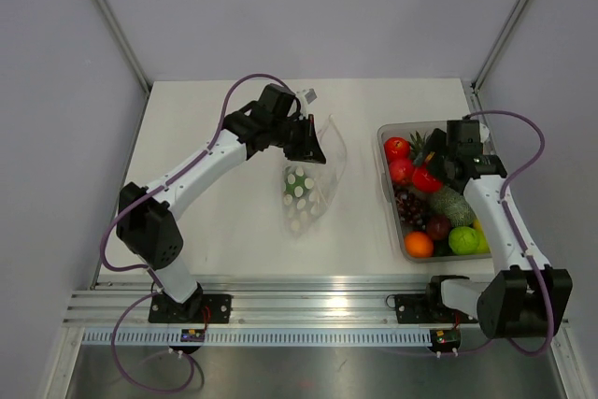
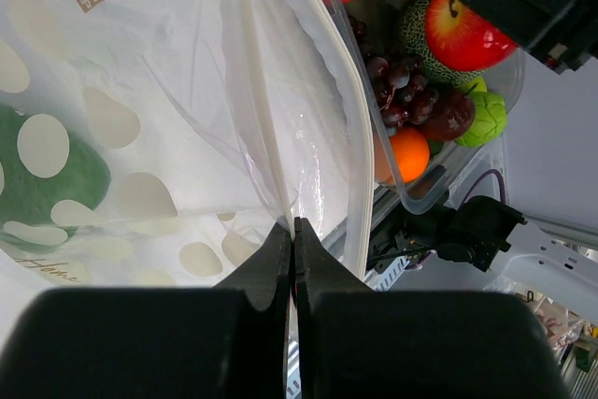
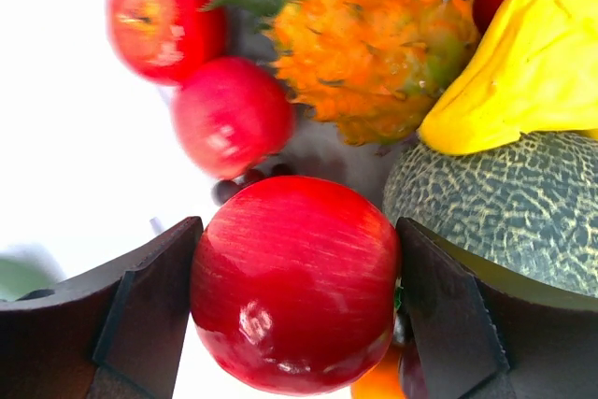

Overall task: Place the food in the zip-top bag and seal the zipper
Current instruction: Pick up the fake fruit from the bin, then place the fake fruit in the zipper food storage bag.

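The zip-top bag (image 1: 313,179), clear with white dots, lies mid-table with its mouth lifted. A green piece of food (image 1: 297,184) sits inside it. My left gripper (image 2: 292,231) is shut on the bag's mouth edge, pinching the zipper (image 2: 257,91) strip. The rest of the food fills the clear tray (image 1: 392,217) on the right. My right gripper (image 3: 294,277) is down in that tray, shut on a red apple (image 3: 294,282), with both fingers (image 3: 140,315) pressed against its sides. In the top view the apple (image 1: 427,179) sits just under the right gripper (image 1: 434,170).
Around the apple lie a netted green melon (image 3: 505,203), a yellow piece (image 3: 523,72), an orange spiky fruit (image 3: 374,44), two more red fruits (image 3: 229,114) and dark grapes (image 1: 408,205). The tray's rim (image 2: 360,109) runs close beside the bag's mouth.
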Tool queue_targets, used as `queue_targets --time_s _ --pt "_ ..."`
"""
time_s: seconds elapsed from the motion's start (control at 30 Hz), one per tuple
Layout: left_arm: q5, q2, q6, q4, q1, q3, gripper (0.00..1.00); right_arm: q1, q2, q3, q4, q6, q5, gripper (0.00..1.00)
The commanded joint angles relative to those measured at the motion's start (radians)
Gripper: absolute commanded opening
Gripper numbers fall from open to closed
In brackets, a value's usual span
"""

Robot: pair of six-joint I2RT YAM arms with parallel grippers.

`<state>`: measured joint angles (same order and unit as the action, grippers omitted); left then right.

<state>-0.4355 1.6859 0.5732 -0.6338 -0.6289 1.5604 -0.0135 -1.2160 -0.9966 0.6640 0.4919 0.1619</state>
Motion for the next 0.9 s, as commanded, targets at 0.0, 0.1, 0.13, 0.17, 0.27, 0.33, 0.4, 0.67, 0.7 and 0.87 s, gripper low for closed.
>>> queue_targets --time_s 0.0,0.1,0.13,0.17,0.27,0.33,0.4,0.67,0.7,0.87 --pt "0.011 -0.015 -0.009 0.031 -0.006 0.029 0.0 0.004 0.081 -0.099 0.032 -0.015 -0.079 0.68" --pt "0.007 -0.011 -0.012 0.026 -0.006 0.043 0.0 0.003 0.113 -0.161 0.057 -0.006 -0.14 0.68" --pt "0.006 -0.009 -0.012 0.026 -0.008 0.044 0.0 0.003 0.121 -0.192 0.066 -0.004 -0.156 0.67" --pt "0.006 -0.009 -0.012 0.023 -0.008 0.046 0.0 -0.008 0.124 -0.206 0.069 0.005 -0.189 0.67" --pt "0.006 -0.008 -0.015 0.025 -0.009 0.05 0.0 -0.058 0.122 -0.258 0.066 0.034 -0.211 0.66" --pt "0.003 -0.006 -0.013 0.023 -0.008 0.055 0.0 -0.173 0.099 -0.304 0.06 0.059 -0.173 0.66" --pt "-0.003 -0.006 -0.013 0.022 -0.008 0.058 0.0 -0.302 0.067 -0.354 0.051 0.074 -0.118 0.66" --pt "-0.011 -0.018 -0.022 0.013 -0.009 0.047 0.0 -0.502 -0.111 -0.464 -0.033 0.131 -0.127 0.66" --pt "-0.012 -0.018 -0.024 0.013 -0.008 0.047 0.0 -0.516 -0.14 -0.479 -0.043 0.134 -0.127 0.66" --pt "-0.028 -0.023 -0.022 0.022 -0.008 0.043 0.0 -0.56 -0.204 -0.484 -0.072 0.155 -0.139 0.66"
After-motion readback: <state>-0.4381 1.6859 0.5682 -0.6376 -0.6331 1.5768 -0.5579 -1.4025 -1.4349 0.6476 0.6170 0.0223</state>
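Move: The right hand, already gripping the red fruit over the bin, has the open mouth of the zip-top bag about 26 cm to its left, 2 cm ahead and some 5 cm higher. The green pepper inside the bag is about 35 cm left, 2 ahead, 6 lower. Among the fruit in the bin, a red apple lies 6 cm left and 5 ahead, the melon 8 right and 4 back, both 7 below. From the left hand the mouth is 3 cm ahead, 2 right, 2 below. Up first, then in a quick sweep left: the right hand lifts the red fruit about 14 cm clear of the bin and carries it some 24 cm across to the bag's mouth, sinking slightly at the end. It turns roughly 30 degrees counter-clockwise on the way, keeping its wide grip. The left hand stays put, still pinching the bag's edge. ##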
